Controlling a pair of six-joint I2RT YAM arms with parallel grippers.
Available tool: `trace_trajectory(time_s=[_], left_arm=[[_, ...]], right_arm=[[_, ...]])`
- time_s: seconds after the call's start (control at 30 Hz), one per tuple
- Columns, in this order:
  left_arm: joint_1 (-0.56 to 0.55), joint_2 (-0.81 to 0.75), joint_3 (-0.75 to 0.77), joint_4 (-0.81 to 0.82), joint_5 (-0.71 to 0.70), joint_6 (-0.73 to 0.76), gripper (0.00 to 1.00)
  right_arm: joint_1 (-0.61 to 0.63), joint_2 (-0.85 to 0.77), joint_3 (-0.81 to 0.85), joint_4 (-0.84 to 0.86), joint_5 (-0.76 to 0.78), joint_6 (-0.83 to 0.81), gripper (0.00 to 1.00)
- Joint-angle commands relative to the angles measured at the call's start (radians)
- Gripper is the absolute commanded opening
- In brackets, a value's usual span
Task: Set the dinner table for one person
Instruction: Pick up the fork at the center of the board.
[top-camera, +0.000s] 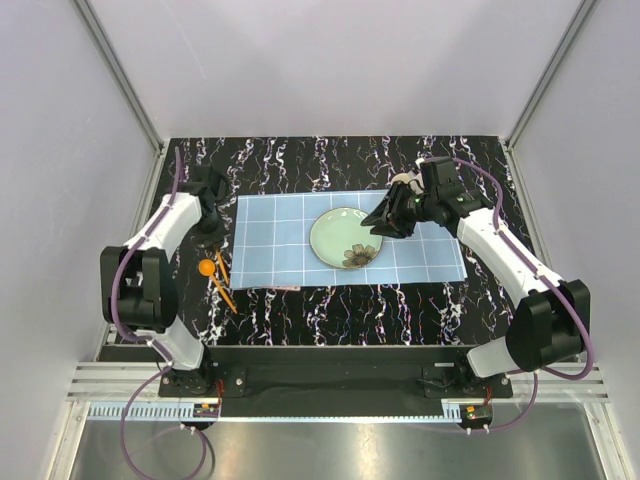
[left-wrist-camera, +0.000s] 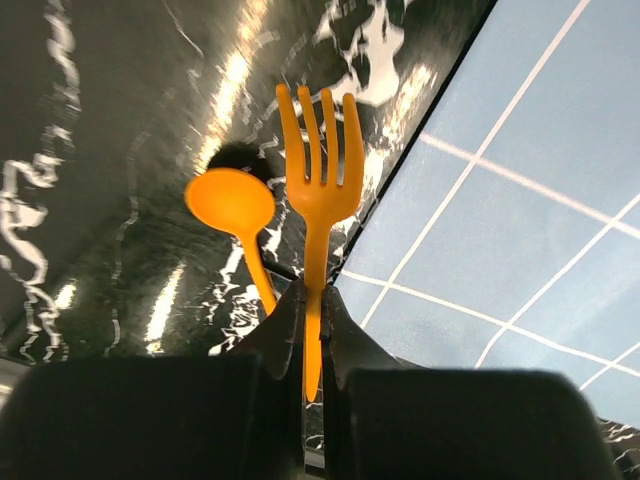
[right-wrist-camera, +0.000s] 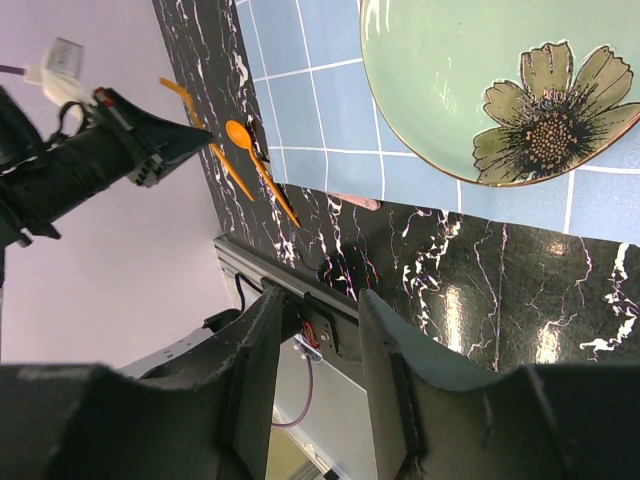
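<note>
The dinner table (top-camera: 330, 310) is glossy black with white veins. A light blue gridded placemat (top-camera: 275, 240) lies on it, and a pale green plate (top-camera: 346, 238) with a flower print sits on the mat. My left gripper (top-camera: 213, 237) hovers off the mat's left edge, shut on the handle of an orange fork (left-wrist-camera: 320, 190), tines pointing away from it. An orange spoon (left-wrist-camera: 232, 200) lies on the table beside the fork, its bowl (top-camera: 207, 267) left of the mat. My right gripper (top-camera: 378, 222) hangs over the plate's right rim, open and empty (right-wrist-camera: 320, 300).
A small pinkish strip (top-camera: 285, 288) lies at the placemat's near edge. A metal rail (top-camera: 330, 385) runs along the table's near side by the arm bases. Grey walls with metal posts close in the left, right and back.
</note>
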Motion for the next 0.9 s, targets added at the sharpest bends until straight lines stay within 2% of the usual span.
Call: trace_trajectory(time_s=[0.0,0.1,0.17,0.37,0.47,0.67,0.87], left_arm=[[-0.001,-0.07,0.1,-0.031,-0.111,0.001,0.0],[-0.001,-0.091,0.132,-0.03,-0.079,0.021,0.0],[-0.001,-0.069,0.16,-0.027,-0.005,0.051,0.0],[-0.039,0.023,0.162,-0.022,0.076,0.156,0.0],[-0.121,0.05,0.171,-0.021,0.024,0.185,0.0],[-0.249,0.131,0.229,-0.036,0.005,0.196,0.0],[-0.286,0.214,0.296,-0.042,0.05,0.164,0.0]], right_arm=[[-0.006,-0.012,-0.005,0.032,-0.023,0.009,0.43],[-0.006,-0.015,-0.006,0.032,-0.024,0.009,0.43],[-0.006,-0.017,-0.006,0.032,-0.023,0.009,0.43],[-0.006,-0.012,-0.009,0.032,-0.03,0.01,0.43],[-0.005,-0.018,-0.012,0.031,-0.029,0.01,0.43],[-0.011,-0.023,-0.018,0.029,-0.03,0.009,0.43],[-0.02,-0.032,-0.026,0.026,-0.032,0.009,0.43]])
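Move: The left hand already holds the fork clear of the table, its handle trailing back. The bare strip of placemat left of the plate is about 12 cm to the right, 2 cm ahead and 7 below; the plate's middle is some 28 cm right and 2 ahead. The spoon lies 9 cm back, straight behind; the pink knife handle is 9 back and 15 right. From the right hand, that strip is roughly 25 cm left, about level fore-and-aft, 20 below. Up and a little forward first, about 5 cm of lift, the left hand carries the fork away from the spoon. It then swings right some 10 cm over the placemat's left part towards the plate, sinking back to its starting height while turning about 25 degrees clockwise. Its fingers keep their pinch on the handle. ##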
